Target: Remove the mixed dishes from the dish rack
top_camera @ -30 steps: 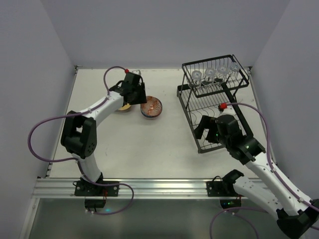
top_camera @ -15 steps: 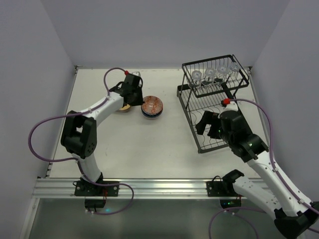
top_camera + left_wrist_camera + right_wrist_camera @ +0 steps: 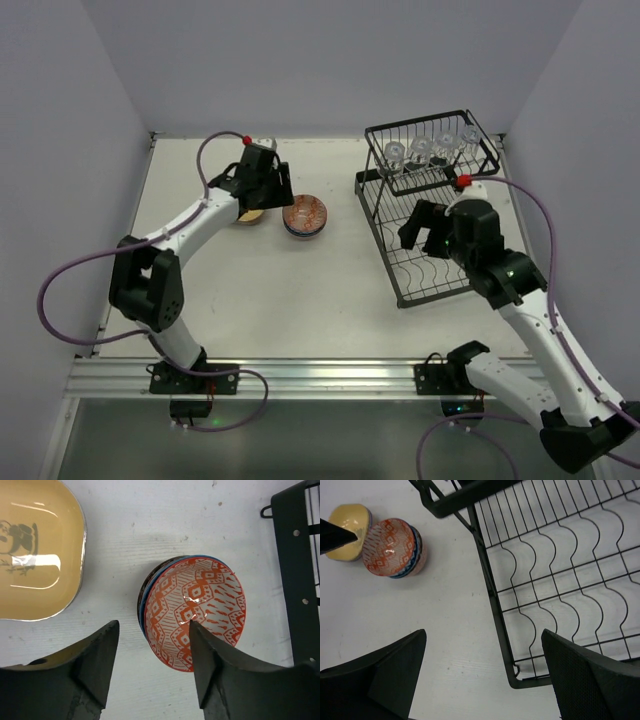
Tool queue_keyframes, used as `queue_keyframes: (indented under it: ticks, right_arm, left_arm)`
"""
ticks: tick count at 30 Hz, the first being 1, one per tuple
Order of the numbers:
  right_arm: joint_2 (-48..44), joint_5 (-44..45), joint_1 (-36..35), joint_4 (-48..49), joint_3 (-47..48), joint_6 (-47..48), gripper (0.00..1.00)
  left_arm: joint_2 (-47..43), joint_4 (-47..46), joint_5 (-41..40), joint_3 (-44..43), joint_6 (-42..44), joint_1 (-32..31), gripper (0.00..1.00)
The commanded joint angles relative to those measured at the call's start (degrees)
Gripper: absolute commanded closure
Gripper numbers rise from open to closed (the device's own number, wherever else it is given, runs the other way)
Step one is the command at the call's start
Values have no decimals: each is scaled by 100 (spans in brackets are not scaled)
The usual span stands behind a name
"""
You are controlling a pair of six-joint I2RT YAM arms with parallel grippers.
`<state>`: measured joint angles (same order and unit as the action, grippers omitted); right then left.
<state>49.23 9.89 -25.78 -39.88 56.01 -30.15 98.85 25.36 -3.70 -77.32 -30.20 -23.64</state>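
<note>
A reddish-pink patterned bowl point(image 3: 200, 607) sits nested on a blue bowl point(image 3: 143, 602) on the table, beside a yellow plate point(image 3: 35, 550). My left gripper point(image 3: 153, 625) hovers open over the stack's near rim, holding nothing. In the top view it point(image 3: 268, 188) is just back-left of the bowls point(image 3: 304, 215). The black dish rack point(image 3: 372, 210) stands on the right, with several clear glasses point(image 3: 430, 150) on its upper shelf. My right gripper point(image 3: 428, 230) hangs wide open and empty over the front of the lower tray point(image 3: 560, 580), where no dishes show.
The yellow plate point(image 3: 250, 213) lies partly under my left arm. The rack's black frame point(image 3: 295, 580) stands close to the right of the bowls. The bowl stack point(image 3: 392, 547) and plate point(image 3: 350, 532) show far left in the right wrist view. Walls enclose the table.
My right gripper has travelled from the rack's front edge toward the back, over the lower tray. My left gripper has barely moved, leaving the bowl stack in place.
</note>
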Motion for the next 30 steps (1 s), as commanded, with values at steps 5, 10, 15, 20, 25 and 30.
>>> queue_keyframes:
  ticks: [5, 10, 15, 20, 25, 30]
  right_arm:
    - [411, -180, 687, 24, 1622, 730, 1]
    - [1183, 257, 926, -90, 2597, 669, 1]
    - [1887, 1041, 1022, -99, 3363, 634, 1]
    - [2652, 1199, 1505, -108, 4180, 195, 1]
    - [3521, 1979, 1751, -108, 4681, -341, 1]
    - [4286, 2702, 1848, -108, 5051, -675, 5]
  left_arm:
    - [-1191, 232, -104, -249, 154, 44, 18]
    - [-2139, 556, -104, -91, 365, 35, 0]
    - [-3116, 952, -315, 365, 690, 35, 0]
    - [-4152, 1330, -640, 1016, 1076, 35, 0]
    - [-5013, 1095, -1043, 2279, 1130, 35, 0]
    - [-5560, 629, -1036, 3020, 945, 35, 0]
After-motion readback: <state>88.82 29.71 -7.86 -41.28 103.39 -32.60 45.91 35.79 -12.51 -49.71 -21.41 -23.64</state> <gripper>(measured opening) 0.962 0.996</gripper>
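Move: Out beyond the open right hand, the rightmost glass on the upper rack stands about 26 cm ahead, 15 cm to its right and some 3 cm higher; the next glass is about 6 cm left of that one and 1 cm nearer. The empty lower tray centres about 10 cm ahead, 6 cm right and 22 cm below. From the left hand, the bowl stack is 5 cm to the right and 7 cm below; the yellow plate, 5 cm ahead, 11 cm left, 11 cm below. Climbing about 14 cm, the right hand reaches some 19 cm forward and 12 cm right towards the rightmost glass, turning about 35 degrees clockwise and dipping slightly at the end, fingers wide. The left hand, already off the bowls, opens fully while rising 17 cm, pulls back about 16 cm and left 10 cm, then sinks 9 cm. ##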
